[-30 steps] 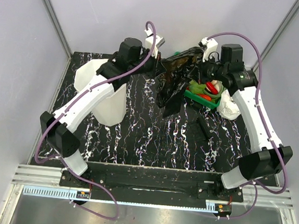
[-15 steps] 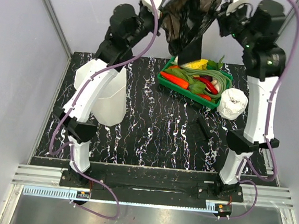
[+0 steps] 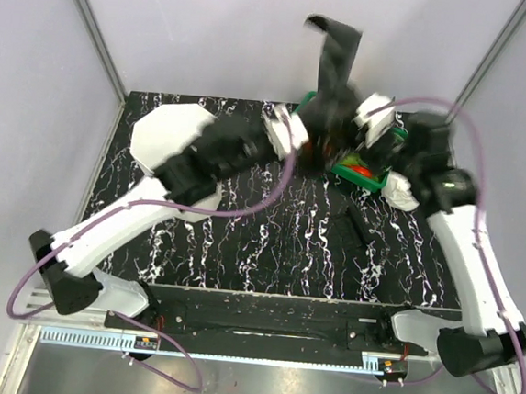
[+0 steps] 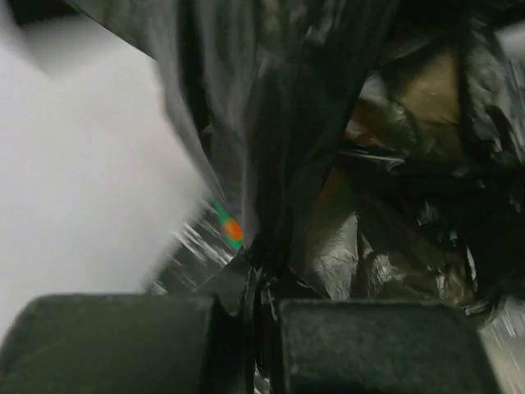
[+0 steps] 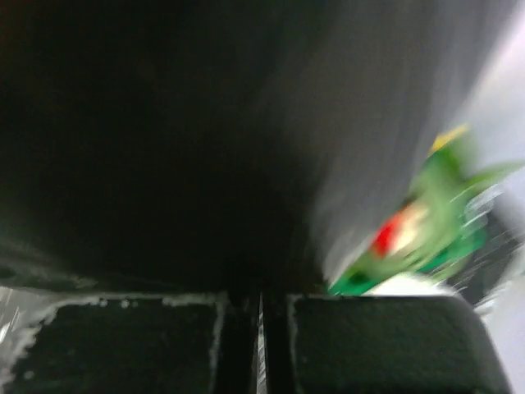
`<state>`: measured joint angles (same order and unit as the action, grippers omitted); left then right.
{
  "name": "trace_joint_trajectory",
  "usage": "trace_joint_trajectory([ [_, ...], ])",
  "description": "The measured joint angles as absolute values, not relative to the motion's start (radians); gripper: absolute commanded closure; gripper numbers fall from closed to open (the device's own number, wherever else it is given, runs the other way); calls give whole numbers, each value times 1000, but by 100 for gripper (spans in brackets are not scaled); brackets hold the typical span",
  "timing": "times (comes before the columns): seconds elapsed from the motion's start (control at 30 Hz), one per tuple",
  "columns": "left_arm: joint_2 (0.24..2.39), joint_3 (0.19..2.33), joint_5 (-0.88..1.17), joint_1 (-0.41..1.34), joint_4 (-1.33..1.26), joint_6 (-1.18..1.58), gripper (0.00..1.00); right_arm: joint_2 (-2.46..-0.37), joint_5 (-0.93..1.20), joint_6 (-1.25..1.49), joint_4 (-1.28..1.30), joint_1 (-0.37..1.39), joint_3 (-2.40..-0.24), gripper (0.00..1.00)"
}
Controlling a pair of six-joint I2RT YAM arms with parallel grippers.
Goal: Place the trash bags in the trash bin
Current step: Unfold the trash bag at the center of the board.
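Observation:
A crinkled black trash bag [image 3: 333, 83] hangs between my two grippers over the back middle of the table, with one end flapping up against the back wall. My left gripper [image 3: 306, 144] is shut on its film, which shows as glossy folds [image 4: 328, 123] pinched between the jaws. From the other side, my right gripper [image 3: 347, 135] is shut on the same bag [image 5: 164, 148]. The white faceted trash bin [image 3: 168, 129] stands at the back left, partly covered by my left arm. A small flat black bundle [image 3: 357, 226] lies on the table to the right.
A green tray of vegetables [image 3: 368, 172] sits under the right gripper and is mostly hidden; it shows blurred in the right wrist view [image 5: 426, 238]. A crumpled white lump [image 3: 402, 193] lies beside it. The enclosure walls stand close at the back and on both sides.
Both arms lifted the bag high above the table, then swung down and forward with it. The bag's free end now flaps upward behind them.

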<state>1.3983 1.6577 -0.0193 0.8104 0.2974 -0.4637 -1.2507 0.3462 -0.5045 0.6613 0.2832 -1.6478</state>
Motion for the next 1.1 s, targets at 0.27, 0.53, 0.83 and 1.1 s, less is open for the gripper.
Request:
trace_joint_trajectory([
  [0.27,1546,1064,-91,862,600,-458,100,-1200,343,-522,867,287,-975,100],
  [0.53,1517,1362,-141,767,587,-432,100,-1151,152,-501,837,284,-1195,100],
  [0.83,1482,1737,-192,580,425,-327,100,-1160,4,-478,803,264,-1494,100],
  [1.1,1492,1824,-205,506,351,-298,100,-1167,-67,-492,715,224,-1606,100],
])
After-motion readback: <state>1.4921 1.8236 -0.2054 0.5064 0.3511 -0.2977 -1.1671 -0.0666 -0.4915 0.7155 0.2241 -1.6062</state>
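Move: The black trash bag is pinched in both hands, bunched and flung upward between and just beyond them. Its middle is some 5 cm ahead and 5 cm right of the left hand, and about 3 cm ahead and 7 cm left of the right hand, near their height. The vegetable basket lies below, roughly 17 cm ahead and 5 cm right of the right hand; the trash bin stands about 23 cm left of the left hand and 2 cm ahead. Keeping the trash bag pinched between shut fingers, both hands whip it down towards the board, some 36 cm on the left and 28 cm on the right, drawing back a little and tipping the fingers down. They then swing up to about their starting height, tips levelling, and pull apart: the left ends about 13 cm left and 10 cm forward, the right about 10 cm right, each wrist turning outward some 25 degrees. ##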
